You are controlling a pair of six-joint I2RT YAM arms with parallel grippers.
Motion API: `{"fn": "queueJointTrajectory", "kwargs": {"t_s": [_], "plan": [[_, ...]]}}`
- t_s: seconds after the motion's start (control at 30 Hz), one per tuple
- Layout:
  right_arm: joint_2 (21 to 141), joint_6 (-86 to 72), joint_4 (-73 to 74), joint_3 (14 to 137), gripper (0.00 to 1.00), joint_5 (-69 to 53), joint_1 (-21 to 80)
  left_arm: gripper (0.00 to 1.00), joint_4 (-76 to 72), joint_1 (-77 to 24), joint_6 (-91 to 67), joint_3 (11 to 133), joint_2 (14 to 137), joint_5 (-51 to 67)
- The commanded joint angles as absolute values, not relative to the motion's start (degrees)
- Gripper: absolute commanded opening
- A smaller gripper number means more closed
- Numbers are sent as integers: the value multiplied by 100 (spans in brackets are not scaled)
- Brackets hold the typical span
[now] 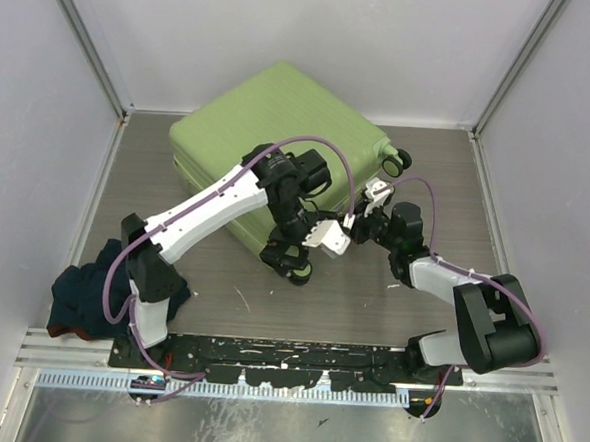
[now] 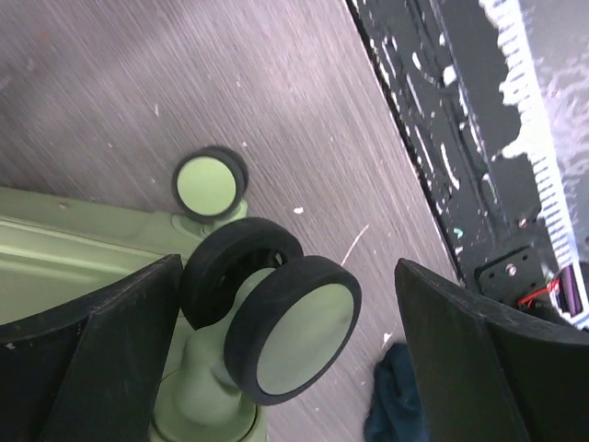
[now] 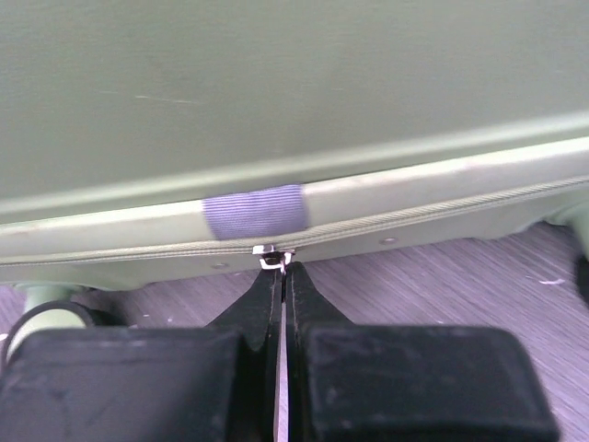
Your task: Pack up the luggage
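The luggage (image 1: 281,120), a light-green ribbed suitcase, lies flat at the back of the table with its lid down. My left gripper (image 1: 291,253) hangs at its near corner. In the left wrist view this gripper (image 2: 287,269) is open, and a black double wheel (image 2: 293,327) of the luggage stands between the fingers without touching them. My right gripper (image 1: 361,223) is at the luggage's right side. Seen from the right wrist, the gripper (image 3: 281,276) is shut on the small metal zipper pull (image 3: 273,257), just under a purple strap (image 3: 256,212) on the seam.
A heap of dark blue clothing (image 1: 82,296) lies at the table's near left, beside the left arm's base. A second wheel (image 2: 210,182) rests on the table behind the one between the fingers. Walls enclose the table on three sides.
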State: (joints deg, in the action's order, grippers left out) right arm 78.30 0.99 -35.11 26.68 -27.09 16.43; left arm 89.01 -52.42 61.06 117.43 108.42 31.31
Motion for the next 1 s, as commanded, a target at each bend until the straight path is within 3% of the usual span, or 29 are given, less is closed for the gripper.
{"fn": "queueJointTrajectory", "kwargs": {"t_s": [0.0,0.53,0.97], "plan": [[7755,435,-3895,2915,1,-2098,1006,95,9067,-5230,6553,11324,10632,2721],[8404,897,-4500,3265,1,-1941,-436,71,9425,-5221,7224,9495,9712,1951],[8614,1261,-4393,3431,1,-2710,-1544,67,9537,-5054,7606,8619,9235,1508]]}}
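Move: The left hand, wide open, has the near upper wheel of the luggage about 4 cm below and 1 cm back and right; the near lower wheel is about 12 cm under that wheel, some 2 cm nearer the base and 1 cm right of it. The right hand already pinches the zipper pull; the far upper wheel, where the zipper side ends, lies roughly 9 cm ahead, 14 cm right and 6 cm higher, the near upper wheel some 9 cm back, 14 cm left and 6 cm higher. The right hand keeps its pinch on the zipper pull and draws it along the luggage's wheel side towards the far wheels, about 14 cm to the right and forward, with the wrist turning some 10 degrees clockwise. Meanwhile the left hand sinks about 4 cm over the near upper wheel, closes its fingers partway until they grip it, and shifts 4 cm left, against the pull, turning clockwise as it goes. ##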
